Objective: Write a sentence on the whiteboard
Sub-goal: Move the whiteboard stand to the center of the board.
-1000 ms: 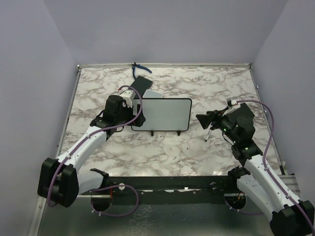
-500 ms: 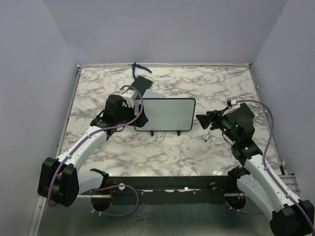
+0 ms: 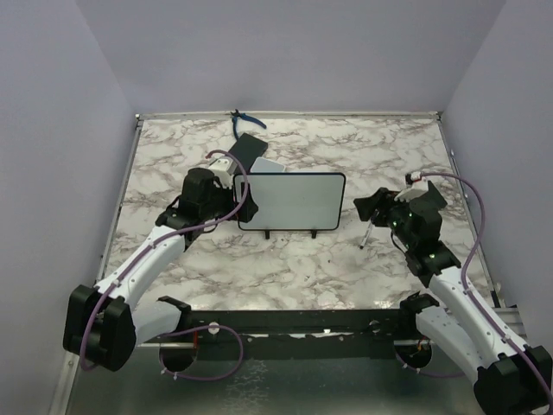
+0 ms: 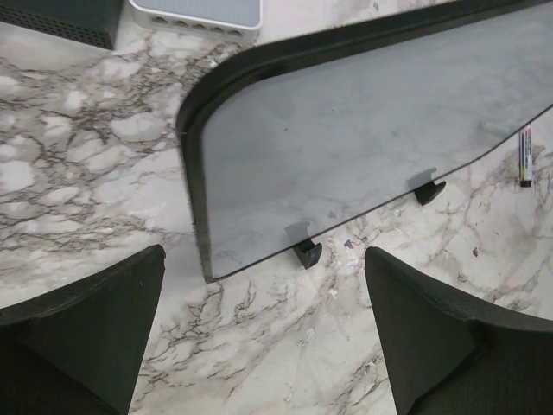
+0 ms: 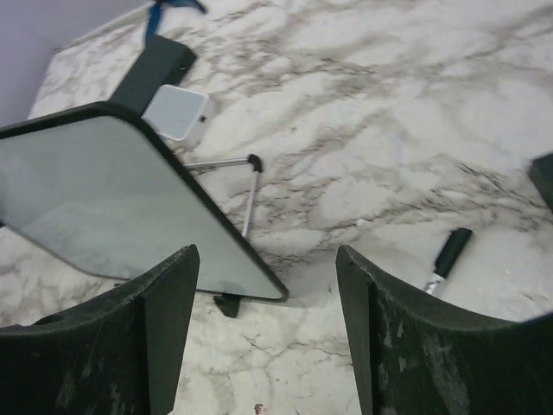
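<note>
The whiteboard (image 3: 292, 201) stands on its two little feet in the middle of the marble table, its face tilted back. The face is blank (image 4: 346, 147) (image 5: 95, 190); no sentence shows on it. My left gripper (image 3: 245, 207) (image 4: 263, 258) is open just off the board's left lower corner, touching nothing. My right gripper (image 3: 363, 207) (image 5: 268, 255) is open a little beyond the board's right lower corner, with nothing between its fingers. A marker (image 3: 366, 235) (image 4: 524, 157) (image 5: 445, 259) lies on the table under the right gripper.
Behind the board lie a black flat rectangle (image 3: 251, 145) (image 5: 154, 73), a small grey-white pad (image 3: 266, 164) (image 5: 177, 112) and a blue-handled tool (image 3: 244, 121). The board's wire prop (image 5: 251, 194) sticks out behind it. Walls close in the table on three sides.
The whiteboard has slid a little to the right. The left gripper has opened slightly wider at its left edge. The right gripper has drawn back to the right.
</note>
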You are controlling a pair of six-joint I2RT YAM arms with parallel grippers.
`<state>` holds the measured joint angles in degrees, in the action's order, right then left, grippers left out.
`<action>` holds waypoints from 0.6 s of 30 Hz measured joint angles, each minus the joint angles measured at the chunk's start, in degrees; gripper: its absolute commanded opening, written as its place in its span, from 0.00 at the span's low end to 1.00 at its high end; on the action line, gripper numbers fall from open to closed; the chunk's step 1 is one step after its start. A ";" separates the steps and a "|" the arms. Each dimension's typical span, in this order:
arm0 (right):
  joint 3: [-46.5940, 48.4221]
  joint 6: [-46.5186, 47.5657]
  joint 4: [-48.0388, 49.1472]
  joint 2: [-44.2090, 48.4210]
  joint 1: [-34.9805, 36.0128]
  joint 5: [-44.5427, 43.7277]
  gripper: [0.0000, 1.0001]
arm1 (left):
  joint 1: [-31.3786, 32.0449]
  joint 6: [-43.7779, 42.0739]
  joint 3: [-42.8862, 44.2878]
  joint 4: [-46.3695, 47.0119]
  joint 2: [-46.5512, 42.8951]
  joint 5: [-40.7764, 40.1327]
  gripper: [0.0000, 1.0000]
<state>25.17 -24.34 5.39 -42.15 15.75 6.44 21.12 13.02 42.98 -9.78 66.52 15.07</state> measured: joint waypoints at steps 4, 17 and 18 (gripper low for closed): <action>4.39 -4.48 -10.05 -3.91 -0.02 -10.34 0.59 | 0.00 1.62 -0.42 -1.11 -5.64 -5.46 0.99; 18.49 -9.16 -29.94 -26.34 -0.04 -19.52 0.44 | 0.00 1.70 -1.22 -3.63 -15.67 -21.44 0.99; 18.97 -9.35 -30.62 -28.13 0.02 -19.52 0.44 | 0.00 1.51 -1.25 -3.67 -15.69 -21.68 0.99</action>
<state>44.14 -33.69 -25.23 -70.28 15.77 -13.08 21.12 14.52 41.74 -13.45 50.83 -6.61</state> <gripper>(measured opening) 0.454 0.987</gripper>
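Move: The marker lies on the table roughly 6 cm to the right hand's right, 3 cm ahead and some 18 cm below; the black box is about 22 cm right and 16 cm ahead, and the whiteboard stand's middle some 21 cm left, 4 cm ahead. The left hand is in front of the stand's left end, the stand's middle about 13 cm right and 2 cm ahead; the white box lies 26 cm ahead, 6 cm right. The right hand, already clear of the whiteboard stand's right edge, swings about 5 cm to the right and sinks some 10 cm towards the marker, the sideways part easing out while the descent goes on; its fingers tip well downwards, turn clockwise and narrow to a bit under half open, still empty. The left hand, wide open, backs off from the stand's left end, leftward and up by about 6 cm each way, turning roughly 20 degrees counter-clockwise as its fingertips lift a little. ##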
